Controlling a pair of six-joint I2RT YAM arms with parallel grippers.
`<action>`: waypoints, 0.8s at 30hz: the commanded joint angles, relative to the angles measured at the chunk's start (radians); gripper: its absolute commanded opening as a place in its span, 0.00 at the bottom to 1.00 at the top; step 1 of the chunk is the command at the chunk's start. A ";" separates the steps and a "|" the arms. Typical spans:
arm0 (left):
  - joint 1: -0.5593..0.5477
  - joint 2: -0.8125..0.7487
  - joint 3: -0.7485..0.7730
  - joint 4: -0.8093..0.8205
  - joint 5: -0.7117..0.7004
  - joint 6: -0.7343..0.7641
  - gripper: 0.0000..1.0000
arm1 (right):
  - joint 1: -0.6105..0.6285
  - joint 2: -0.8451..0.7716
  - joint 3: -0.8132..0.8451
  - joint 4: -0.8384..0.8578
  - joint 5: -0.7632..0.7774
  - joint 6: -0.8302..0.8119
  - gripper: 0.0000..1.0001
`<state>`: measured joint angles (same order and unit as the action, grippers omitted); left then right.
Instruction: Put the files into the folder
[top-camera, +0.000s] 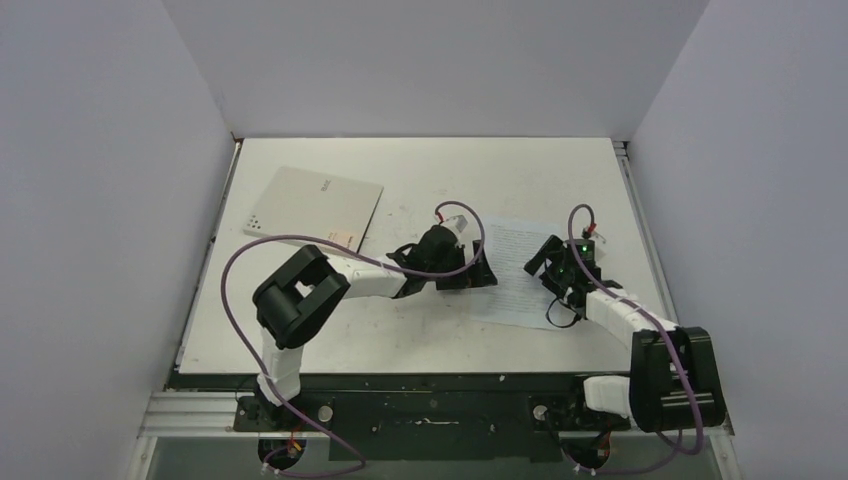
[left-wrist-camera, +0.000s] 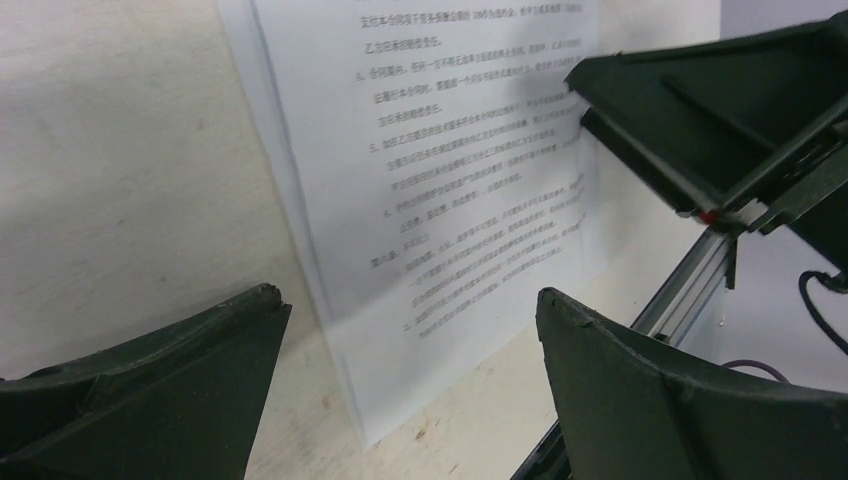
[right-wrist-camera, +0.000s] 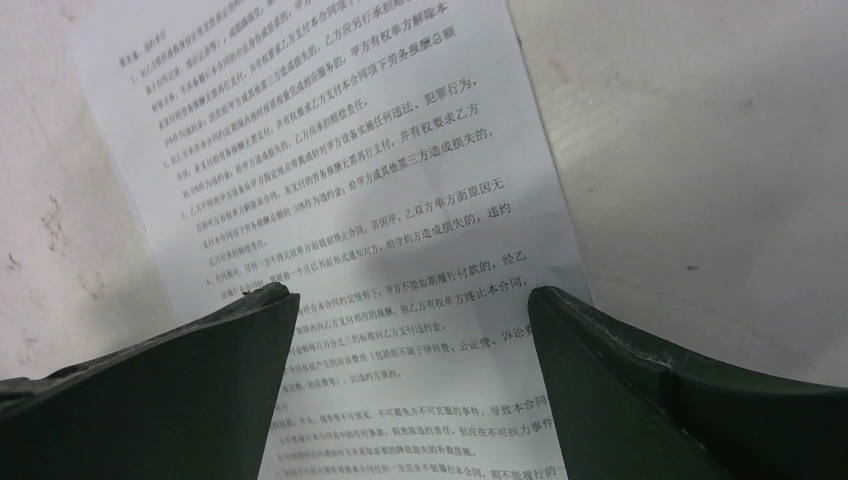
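The files (top-camera: 512, 255) are white printed sheets lying flat on the table right of centre. The folder (top-camera: 315, 208) lies closed at the back left, its light grey-beige cover up, apart from both grippers. My left gripper (top-camera: 476, 272) hovers at the sheets' left edge, open and holding nothing. In the left wrist view the files (left-wrist-camera: 450, 150) lie ahead of the open left gripper (left-wrist-camera: 410, 297). My right gripper (top-camera: 548, 266) sits over the sheets' right part. The right wrist view shows the open right gripper (right-wrist-camera: 410, 292) low above the files (right-wrist-camera: 350, 150), gripping nothing.
The white table (top-camera: 450, 170) is closed in by grey walls on three sides. An aluminium rail (left-wrist-camera: 690, 280) runs along its right edge. My right gripper's black body (left-wrist-camera: 720, 130) shows at the upper right of the left wrist view.
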<state>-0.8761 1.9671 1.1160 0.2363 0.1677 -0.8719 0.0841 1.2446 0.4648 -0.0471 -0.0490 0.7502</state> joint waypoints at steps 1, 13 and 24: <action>0.048 -0.086 -0.047 -0.132 -0.047 0.050 0.97 | -0.025 0.100 0.012 0.037 0.040 0.043 0.90; 0.170 -0.367 -0.195 -0.250 -0.118 0.095 0.97 | -0.049 0.282 0.130 0.111 0.087 0.119 0.90; 0.304 -0.692 -0.326 -0.399 -0.267 0.065 0.96 | -0.015 0.219 0.327 0.051 0.092 0.088 0.90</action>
<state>-0.6052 1.3762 0.8059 -0.0921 -0.0040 -0.8013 0.0444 1.5265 0.6979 0.0364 0.0170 0.8612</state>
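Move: For the right hand, the middle of the files lies about 5 cm to the left, level with it fore and aft and some 3 cm below; the fingers stand over the sheets' right half. The left hand has the middle of the files about 12 cm to its right, level fore and aft, 4 cm lower. The grey folder's middle is roughly 38 cm to the left hand's left, 18 cm ahead and 4 cm below. Leftward, the left hand sweeps about 19 cm away from the files towards the folder, low and level at first, then rising some 6 cm, turning about 20 degrees counter-clockwise, fingers open. Meanwhile the right hand slides about 8 cm forward, low and open, its right fingertip resting on the sheets near their right edge and dragging them, while it turns slightly clockwise. ##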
